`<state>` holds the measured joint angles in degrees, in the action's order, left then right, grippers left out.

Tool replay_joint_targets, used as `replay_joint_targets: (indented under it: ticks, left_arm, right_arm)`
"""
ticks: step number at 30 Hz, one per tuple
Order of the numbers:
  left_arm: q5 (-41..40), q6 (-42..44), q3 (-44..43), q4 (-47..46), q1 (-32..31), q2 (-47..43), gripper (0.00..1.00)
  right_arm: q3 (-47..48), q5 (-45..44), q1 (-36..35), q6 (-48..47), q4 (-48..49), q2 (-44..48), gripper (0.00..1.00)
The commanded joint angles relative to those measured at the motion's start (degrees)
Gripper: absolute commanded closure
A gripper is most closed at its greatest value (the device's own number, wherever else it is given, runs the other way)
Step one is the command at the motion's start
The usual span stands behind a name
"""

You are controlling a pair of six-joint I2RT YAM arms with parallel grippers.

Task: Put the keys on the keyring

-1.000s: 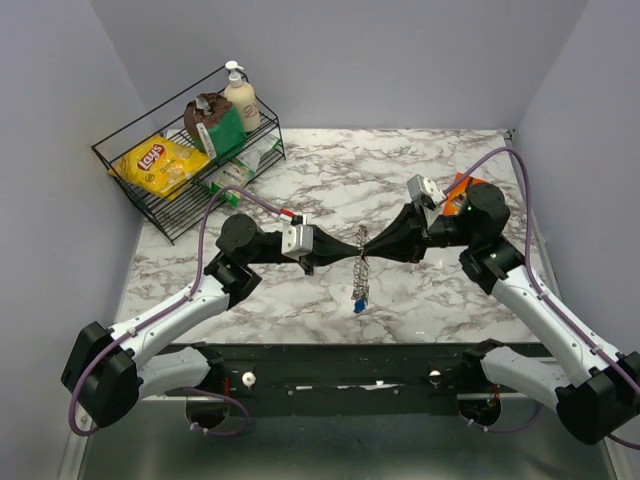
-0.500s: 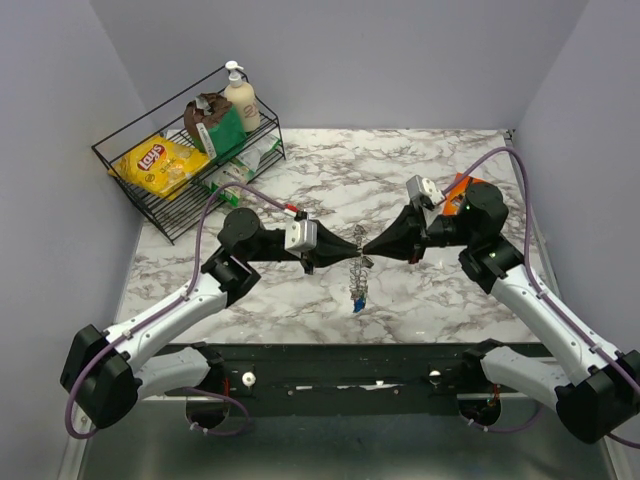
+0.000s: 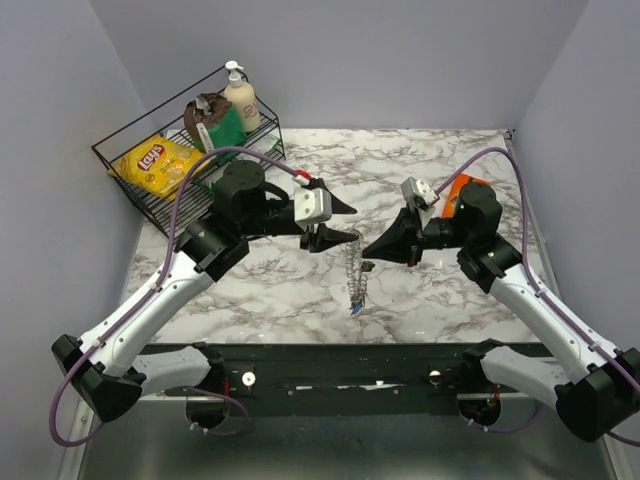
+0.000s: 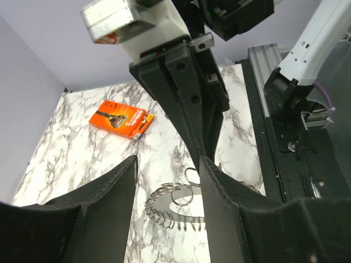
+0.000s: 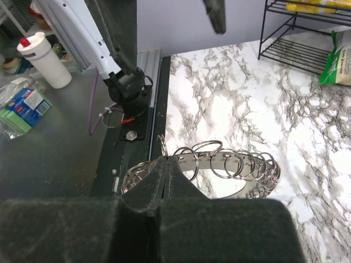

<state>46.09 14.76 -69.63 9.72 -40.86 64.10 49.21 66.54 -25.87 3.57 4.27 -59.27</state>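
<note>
The keyring (image 3: 353, 270) hangs edge-on over the table's middle, a grey band threaded with many small wire rings (image 5: 241, 164). My right gripper (image 3: 368, 256) is shut on its rim (image 5: 167, 160). A blue key (image 3: 357, 308) dangles at the ring's lower end; other keys I cannot make out. My left gripper (image 3: 335, 222) is open just left of and above the ring, touching nothing. In the left wrist view the ring (image 4: 164, 211) shows in the gap between the spread fingers (image 4: 104, 203), with the right gripper's black fingers (image 4: 192, 104) coming down onto it.
A black wire rack (image 3: 160, 215) at the back left holds a yellow chips bag (image 3: 157, 162), a lotion bottle (image 3: 240, 98) and green packets. An orange box (image 4: 122, 119) lies at the back right behind the right arm. The black base rail (image 3: 350, 370) runs along the near edge.
My left gripper has opened, let go of the keyring and risen. My right gripper has closed on the ring, which now hangs from it alone.
</note>
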Motion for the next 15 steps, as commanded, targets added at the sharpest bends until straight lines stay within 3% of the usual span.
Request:
replay_joint_targets:
  ticks: [1, 5, 15]
  left_arm:
    - [-4.1, 5.3, -9.8, 22.2, -0.1, 6.1, 0.42]
    - [-3.5, 7.0, -16.4, 33.5, -0.1, 11.0, 0.43]
    - [-2.1, 6.0, -21.5, 39.1, 0.0, 16.2, 0.43]
  right_arm:
    - [1.9, -2.5, -0.2, -1.5, -2.6, -1.4, 1.00]
    - [2.1, -4.5, -0.2, -2.3, -4.1, -2.7, 1.00]
    - [2.8, -5.3, -0.2, -4.9, -5.8, -10.1, 1.00]
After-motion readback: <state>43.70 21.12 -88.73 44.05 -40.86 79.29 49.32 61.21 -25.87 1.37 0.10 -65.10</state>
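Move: The keyring hangs from the right hand's shut fingertips, its middle about 5 cm below and 1 cm ahead of that hand. From the left hand, empty and open, it lies level fore and aft, about 1 cm to the right and some 12 cm below. The right fingertips are roughly 8 cm under the left hand, 1 cm back and 1 cm right; the blue key dangles some 19 cm below the left hand, 2 cm back and 1 cm right. Downward by about 6 cm, with a slight early drift forward, the left hand comes back towards the keyring, its fingers tipping down some 20 degrees as the wrist also rolls; they stay open. The right hand keeps its pinch on the keyring and carries it about 4 cm down and 3 cm forward, so the gap between the hands narrows only a little. ##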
